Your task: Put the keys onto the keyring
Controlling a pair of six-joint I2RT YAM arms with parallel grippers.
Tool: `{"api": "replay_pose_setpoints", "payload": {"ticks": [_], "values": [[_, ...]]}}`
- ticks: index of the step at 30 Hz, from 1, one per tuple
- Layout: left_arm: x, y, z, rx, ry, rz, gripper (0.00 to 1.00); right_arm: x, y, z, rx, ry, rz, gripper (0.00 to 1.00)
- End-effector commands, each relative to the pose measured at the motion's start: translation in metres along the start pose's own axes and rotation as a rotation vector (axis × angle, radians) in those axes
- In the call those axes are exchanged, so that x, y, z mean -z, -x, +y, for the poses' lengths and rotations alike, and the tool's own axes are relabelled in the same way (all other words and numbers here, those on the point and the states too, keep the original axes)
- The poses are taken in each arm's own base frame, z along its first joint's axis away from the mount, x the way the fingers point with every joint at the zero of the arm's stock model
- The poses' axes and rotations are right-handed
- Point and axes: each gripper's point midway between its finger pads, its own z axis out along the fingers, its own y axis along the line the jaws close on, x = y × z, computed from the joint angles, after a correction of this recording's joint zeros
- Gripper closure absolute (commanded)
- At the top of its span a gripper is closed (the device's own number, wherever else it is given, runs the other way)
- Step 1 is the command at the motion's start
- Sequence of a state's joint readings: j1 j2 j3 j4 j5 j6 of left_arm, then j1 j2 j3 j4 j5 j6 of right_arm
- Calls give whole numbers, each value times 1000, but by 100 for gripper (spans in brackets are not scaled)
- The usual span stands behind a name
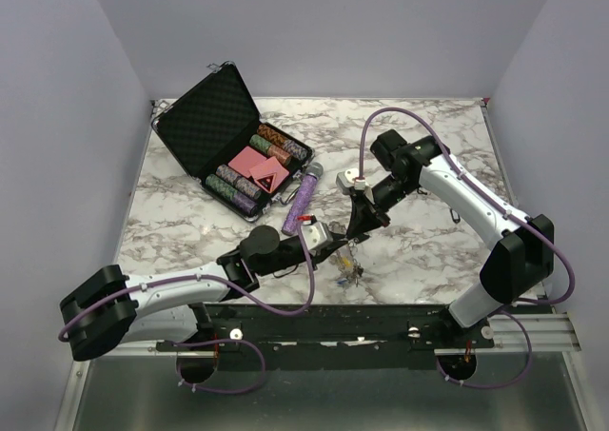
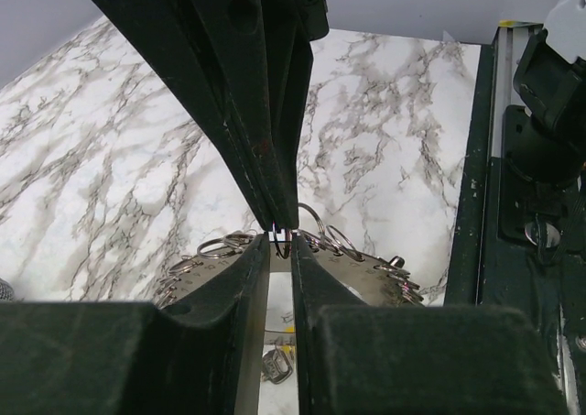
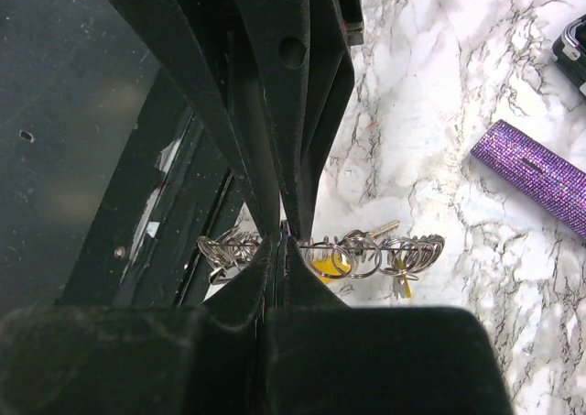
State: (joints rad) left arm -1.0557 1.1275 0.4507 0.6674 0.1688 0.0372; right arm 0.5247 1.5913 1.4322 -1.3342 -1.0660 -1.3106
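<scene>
The keyring point(image 1: 350, 265) hangs well above the marble near the table's front edge, its keys point(image 1: 353, 279) dangling below. In the left wrist view it is a flat numbered metal band point(image 2: 377, 283) lined with small split rings, with a key point(image 2: 277, 365) under it. Seen edge-on from the right wrist, the keyring point(image 3: 403, 243) is a thin line with a yellow-capped key point(image 3: 328, 266) behind. My right gripper point(image 3: 282, 239) is shut on a small ring at the band's rim. My left gripper point(image 2: 281, 244) comes from the opposite side, and its jaws, a narrow gap apart, hug that same ring.
An open black case point(image 1: 211, 117) of poker chips and cards lies at the back left. A purple glittery tube point(image 1: 301, 201) point(image 3: 536, 172) lies just behind the grippers. The black mounting rail point(image 1: 381, 319) point(image 2: 481, 213) runs along the front edge, close to the keyring.
</scene>
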Motion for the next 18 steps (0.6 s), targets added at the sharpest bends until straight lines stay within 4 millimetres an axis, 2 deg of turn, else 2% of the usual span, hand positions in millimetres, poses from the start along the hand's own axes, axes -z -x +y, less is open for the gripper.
{"api": "replay_pose_setpoints", "payload": {"ticks": [1,4,7,12,15,18], "values": [[-7,16,-4,-8,-30,-46,80,-3,10,22,-57,61,-53,99],[-8,14,-5,-6,-32,-36,84,-3,11,22,-58,62,-56,99],[-9,12,-2,-3,-21,-23,100,-4,10,23,-61,63,-55,99],[-3,13,4,8,22,-47,100,-4,10,24,-66,66,-58,98],[4,14,6,-9,44,-83,100,-4,13,26,-78,67,-67,84],[12,12,4,-56,35,-99,100,-1,18,27,-76,55,-68,65]]}}
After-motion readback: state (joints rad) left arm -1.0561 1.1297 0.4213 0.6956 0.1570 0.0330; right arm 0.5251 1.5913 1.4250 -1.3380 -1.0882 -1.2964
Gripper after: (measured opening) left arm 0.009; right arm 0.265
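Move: Just off the left fingertips, about 1 cm to the left hand's right and level with it, is the small ring at the top of the keyring, still pinched by the right fingers. It lies about 1 cm to the left of the right hand and 1 cm below it. The keyring's middle hangs some 6 cm below the left hand, roughly 1 cm to its right. The purple microphone lies about 20 cm ahead of the left hand, 9 cm to its left and 15 cm down. Closing from about a quarter open to shut, the left fingers pinch the small ring at the keyring's top while that hand sinks barely 1 cm, its wrist steady. The right hand stays in place, keeping its hold until the left is shut, then opens to about a quarter and lets go. ##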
